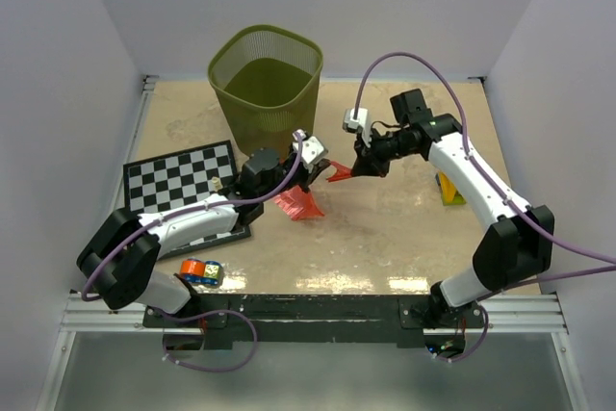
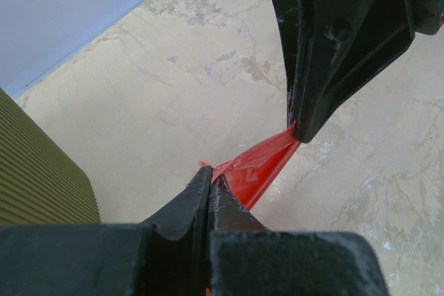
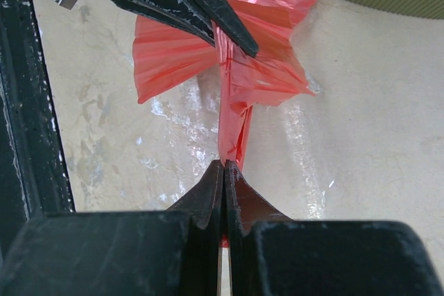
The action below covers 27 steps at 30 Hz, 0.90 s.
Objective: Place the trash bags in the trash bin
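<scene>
A red, crinkly trash bag (image 1: 300, 204) is stretched between both grippers just in front of the trash bin (image 1: 265, 79), an olive-green mesh basket at the back. My left gripper (image 1: 321, 172) is shut on one end of the bag. In the left wrist view its fingertips (image 2: 210, 179) pinch the red film (image 2: 258, 164). My right gripper (image 1: 355, 169) is shut on the other end, and the right wrist view shows its tips (image 3: 225, 166) clamping a narrow strip of the bag (image 3: 239, 88). The rest of the film fans out below the left gripper's fingers (image 3: 201, 12).
A checkerboard (image 1: 181, 183) lies at the left under the left arm. Small coloured toy blocks (image 1: 200, 271) sit near the front left edge, and a yellow and blue block (image 1: 449, 190) stands at the right beneath the right arm. White walls enclose the table.
</scene>
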Each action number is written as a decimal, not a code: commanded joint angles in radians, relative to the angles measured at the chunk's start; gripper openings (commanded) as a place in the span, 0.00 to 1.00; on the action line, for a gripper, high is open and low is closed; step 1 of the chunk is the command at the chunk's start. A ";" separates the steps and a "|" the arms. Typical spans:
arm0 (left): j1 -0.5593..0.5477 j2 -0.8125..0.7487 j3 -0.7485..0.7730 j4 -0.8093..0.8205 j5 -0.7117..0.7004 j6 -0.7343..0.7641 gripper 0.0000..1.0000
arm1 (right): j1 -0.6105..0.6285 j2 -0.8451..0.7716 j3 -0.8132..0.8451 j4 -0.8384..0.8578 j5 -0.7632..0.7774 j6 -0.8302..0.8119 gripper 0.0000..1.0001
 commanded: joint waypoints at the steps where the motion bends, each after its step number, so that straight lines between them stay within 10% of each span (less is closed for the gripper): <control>1: 0.032 -0.019 0.025 0.034 -0.039 0.040 0.00 | 0.025 0.030 0.043 -0.032 0.086 0.015 0.00; 18: -0.040 0.030 0.075 0.028 -0.058 0.127 0.00 | 0.163 0.113 0.153 0.021 0.083 0.147 0.00; 21: -0.045 0.015 0.052 0.111 -0.413 0.131 0.00 | -0.220 0.165 -0.012 0.242 0.008 0.556 0.00; 23: 0.085 0.026 0.116 -0.026 -0.491 -0.029 0.00 | -0.422 0.217 -0.046 0.198 0.070 0.502 0.00; 27: 0.104 -0.023 0.081 -0.033 -0.378 0.032 0.00 | -0.449 0.207 0.006 0.130 0.015 0.429 0.00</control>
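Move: Both hands already pinch the red bag, the right fingertips about 7 cm to the right of the left ones and 2 cm nearer the base, with a short red strip stretched between them. The bag body hangs some 7 cm back, 5 cm left and 12 cm below the left hand, which puts it about 5 cm back and 12 cm left of the right one. The bin's middle is roughly 13 cm ahead and 11 cm left of the left hand, 5 cm lower; the yellow block lies about 24 cm right and 2 cm ahead of the right hand, 17 cm down. With both grippers staying shut on the bag, the right hand first eases some 5 cm left towards the left hand, which barely shifts, then whips away to the right by nearly 20 cm, also going forward and down and turning about 40 degrees clockwise, towards the yellow block. At the same late moment the left hand jumps forward and left about 8 cm, close up to the bin's side, turning some 20 degrees counter-clockwise and keeping its pinch on the bag. ##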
